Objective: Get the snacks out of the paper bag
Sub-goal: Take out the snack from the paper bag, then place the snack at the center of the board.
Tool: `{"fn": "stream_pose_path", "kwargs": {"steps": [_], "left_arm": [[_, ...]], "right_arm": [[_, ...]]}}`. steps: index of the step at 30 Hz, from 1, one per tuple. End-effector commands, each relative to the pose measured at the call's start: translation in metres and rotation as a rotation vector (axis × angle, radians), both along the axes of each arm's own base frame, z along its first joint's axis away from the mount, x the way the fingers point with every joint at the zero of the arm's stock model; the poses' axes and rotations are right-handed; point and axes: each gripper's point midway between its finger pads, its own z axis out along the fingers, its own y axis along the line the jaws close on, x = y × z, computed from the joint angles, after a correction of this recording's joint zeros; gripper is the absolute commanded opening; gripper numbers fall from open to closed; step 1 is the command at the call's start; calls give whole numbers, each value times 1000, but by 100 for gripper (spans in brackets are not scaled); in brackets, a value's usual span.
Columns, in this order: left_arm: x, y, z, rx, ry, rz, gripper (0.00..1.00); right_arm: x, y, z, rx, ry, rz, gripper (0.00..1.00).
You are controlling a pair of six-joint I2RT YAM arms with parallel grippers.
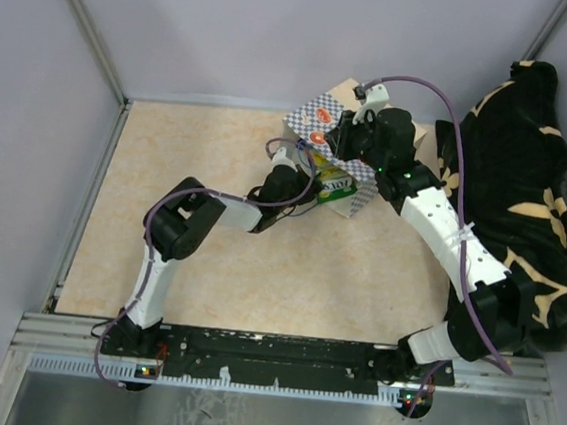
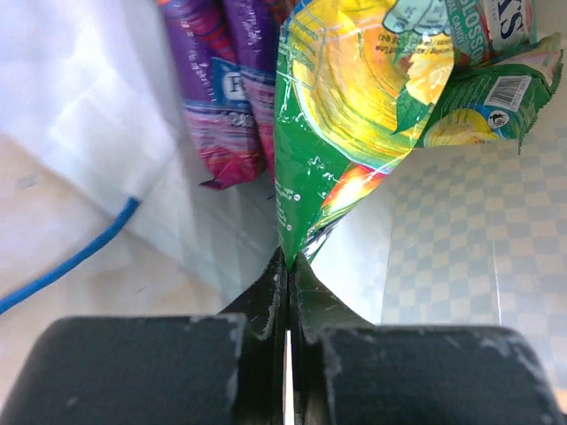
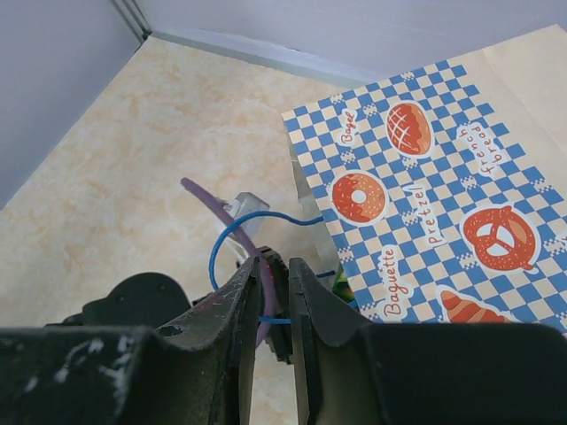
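The paper bag lies at the back of the table with its checkered band facing up. My left gripper reaches into its mouth and is shut on the bottom corner of a green and yellow snack packet. That packet shows at the bag's opening. Two purple packets and another green one lie deeper inside. Above the bag, my right gripper has its jaws a narrow gap apart. The bag's blue cord handle runs across that gap.
A black-and-tan blanket is heaped at the right edge beside the right arm. The left arm's purple cable passes just under the right gripper. Grey walls close in the beige tabletop at the back and left.
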Motion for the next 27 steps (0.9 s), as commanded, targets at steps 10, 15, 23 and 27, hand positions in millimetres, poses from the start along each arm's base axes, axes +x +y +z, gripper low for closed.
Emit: {"fn": "stream_pose_path", "kwargs": {"steps": [10,15,23,27], "left_arm": [[-38,86,55,-65,-166,50,0],[-62,115,62,-47,-182,43,0],[-103,189,43,-99,-65,232,0],[-126,228,30,-152,-25,388,0]], "right_arm": [[10,8,17,79,-12,5,29],[11,18,10,111,26,37,51],[3,30,-3,116,59,71,66],[-5,43,-12,104,67,102,69]]}}
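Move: The left fingers already pinch the green snack pack by its near end at the bag's mouth. The open table it is taken to lies about 22 cm to this hand's left, 14 cm back and some 5 cm below. The paper bag's middle is about 13 cm ahead and 8 cm right, the purple snacks inside some 8 cm straight ahead. From the right hand, the bag's middle lies roughly 15 cm ahead, 6 cm right and 17 cm below. Keep the left gripper shut on the green pack and draw it out of the paper bag's mouth, sweeping about 20 cm left and 12 cm back, rising almost 4 cm late on and dipping at the end as the hand turns some 10 degrees counter-clockwise. Meanwhile sink the empty right hand about 3 cm, ease it slightly left and open its fingers wide. ##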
